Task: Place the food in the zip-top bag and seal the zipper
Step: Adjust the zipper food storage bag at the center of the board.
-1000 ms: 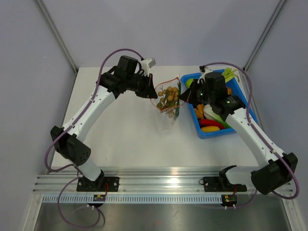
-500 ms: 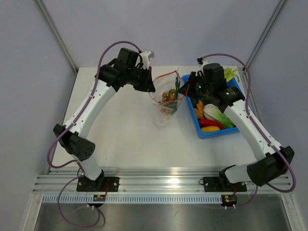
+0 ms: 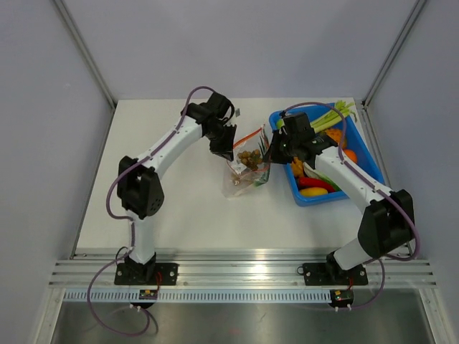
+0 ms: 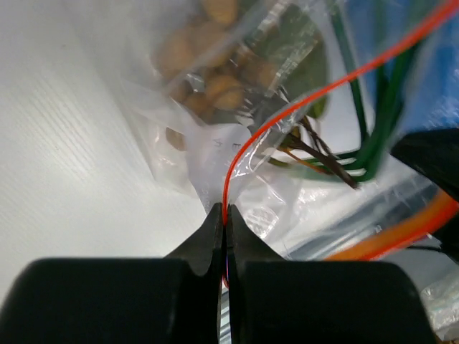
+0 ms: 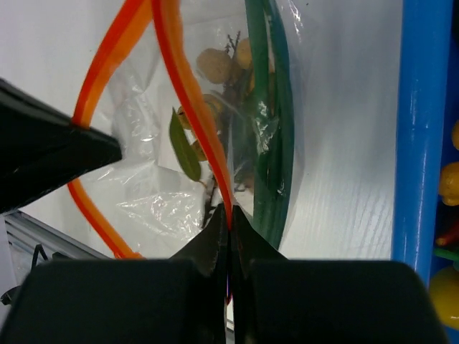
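Observation:
The clear zip-top bag [image 3: 242,172] hangs mid-table between both grippers, its orange-red zipper [image 3: 249,136] stretched along the mouth. Inside it lie a cluster of brown balls [image 3: 249,158] and dark green onions [image 5: 269,143]. My left gripper [image 3: 224,149] is shut on the zipper's left end [image 4: 228,193]. My right gripper [image 3: 271,147] is shut on the zipper's right end [image 5: 215,165]. In the left wrist view the brown balls [image 4: 208,72] show through the plastic. More food, a cabbage [image 3: 313,175], red and yellow pieces [image 3: 315,189], lies in the bin.
A blue bin [image 3: 301,197] stands right of the bag, under my right arm, with light green stalks [image 3: 343,109] sticking out at its far end. Its blue wall [image 5: 423,129] runs close beside the right gripper. Grey walls enclose the table.
Both grippers have come lower and nearer together over the table, carrying the bag's mouth with them. The bag has sunk and its mouth has narrowed. Both wrists have turned.

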Controlling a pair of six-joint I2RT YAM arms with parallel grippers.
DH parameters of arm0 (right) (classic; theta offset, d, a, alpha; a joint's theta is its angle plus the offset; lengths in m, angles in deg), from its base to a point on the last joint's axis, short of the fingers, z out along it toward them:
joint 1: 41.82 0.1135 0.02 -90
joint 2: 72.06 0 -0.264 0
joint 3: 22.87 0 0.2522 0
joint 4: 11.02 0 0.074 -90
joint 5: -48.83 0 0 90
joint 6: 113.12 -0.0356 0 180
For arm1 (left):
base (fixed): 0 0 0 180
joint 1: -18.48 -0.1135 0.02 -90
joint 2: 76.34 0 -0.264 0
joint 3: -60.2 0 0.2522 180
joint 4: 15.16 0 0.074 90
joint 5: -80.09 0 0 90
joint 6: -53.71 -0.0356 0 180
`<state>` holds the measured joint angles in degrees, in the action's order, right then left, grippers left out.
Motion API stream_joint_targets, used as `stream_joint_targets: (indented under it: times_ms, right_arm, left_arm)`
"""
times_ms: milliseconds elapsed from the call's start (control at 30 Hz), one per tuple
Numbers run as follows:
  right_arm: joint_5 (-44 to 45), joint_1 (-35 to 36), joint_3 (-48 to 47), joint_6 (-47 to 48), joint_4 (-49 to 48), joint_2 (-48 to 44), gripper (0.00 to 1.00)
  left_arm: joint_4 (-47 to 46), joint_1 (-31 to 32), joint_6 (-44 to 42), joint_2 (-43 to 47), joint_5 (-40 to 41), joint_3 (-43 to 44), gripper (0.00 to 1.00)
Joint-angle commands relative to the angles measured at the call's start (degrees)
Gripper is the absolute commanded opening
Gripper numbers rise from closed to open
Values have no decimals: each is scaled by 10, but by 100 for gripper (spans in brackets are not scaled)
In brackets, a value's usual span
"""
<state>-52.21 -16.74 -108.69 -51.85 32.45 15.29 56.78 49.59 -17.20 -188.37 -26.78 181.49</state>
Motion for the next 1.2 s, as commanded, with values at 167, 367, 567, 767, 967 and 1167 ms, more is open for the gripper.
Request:
stream_joint_targets:
  times_ms: [167,367,567,767,967,1167]
  right_arm:
    - [6,5,-59,0,-33,-52,0]
    - [-6,6,-39,-12,-55,-30,0]
    - [-16,6,-19,-8,-59,5,0]
    - [-13,7,-36,7,-34,-3,10]
    - [36,6,-71,34,9,-45,61]
    - [75,-13,-125,77,80,-85,72]
  left_arm:
    - [45,2,9,94,64,206,0]
    - [15,-7,16,103,45,113,0]
    - [-7,-10,11,89,50,62,0]
    - [-7,-10,16,81,47,58,0]
    - [-46,-10,27,99,48,49,0]
    - [-76,-10,42,100,30,25,0]
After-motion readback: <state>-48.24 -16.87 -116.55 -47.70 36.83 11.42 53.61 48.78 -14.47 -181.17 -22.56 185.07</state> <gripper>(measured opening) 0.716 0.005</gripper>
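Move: The food bunched in the zip-top bag lies about 6 cm to the right of the left hand, 3 cm ahead and some 9 cm below; the right hand has it roughly 5 cm left, 4 ahead and 9 below. The green stalks inside the bag stand about 1 cm left of the right hand, 3 cm ahead and 8 below. The blue basket's middle is some 23 cm to the right hand's right, 5 cm ahead and 12 cm below. The bag, its red rim still pinched by both hands, is jerked up, the left hand rising about 18 cm and the right only 6, then both sink most of the way. Near its low point the right hand opens wide, lets go of the rim and draws up about 5 cm and slightly right; the left stays shut on its side and eases up again slightly. ##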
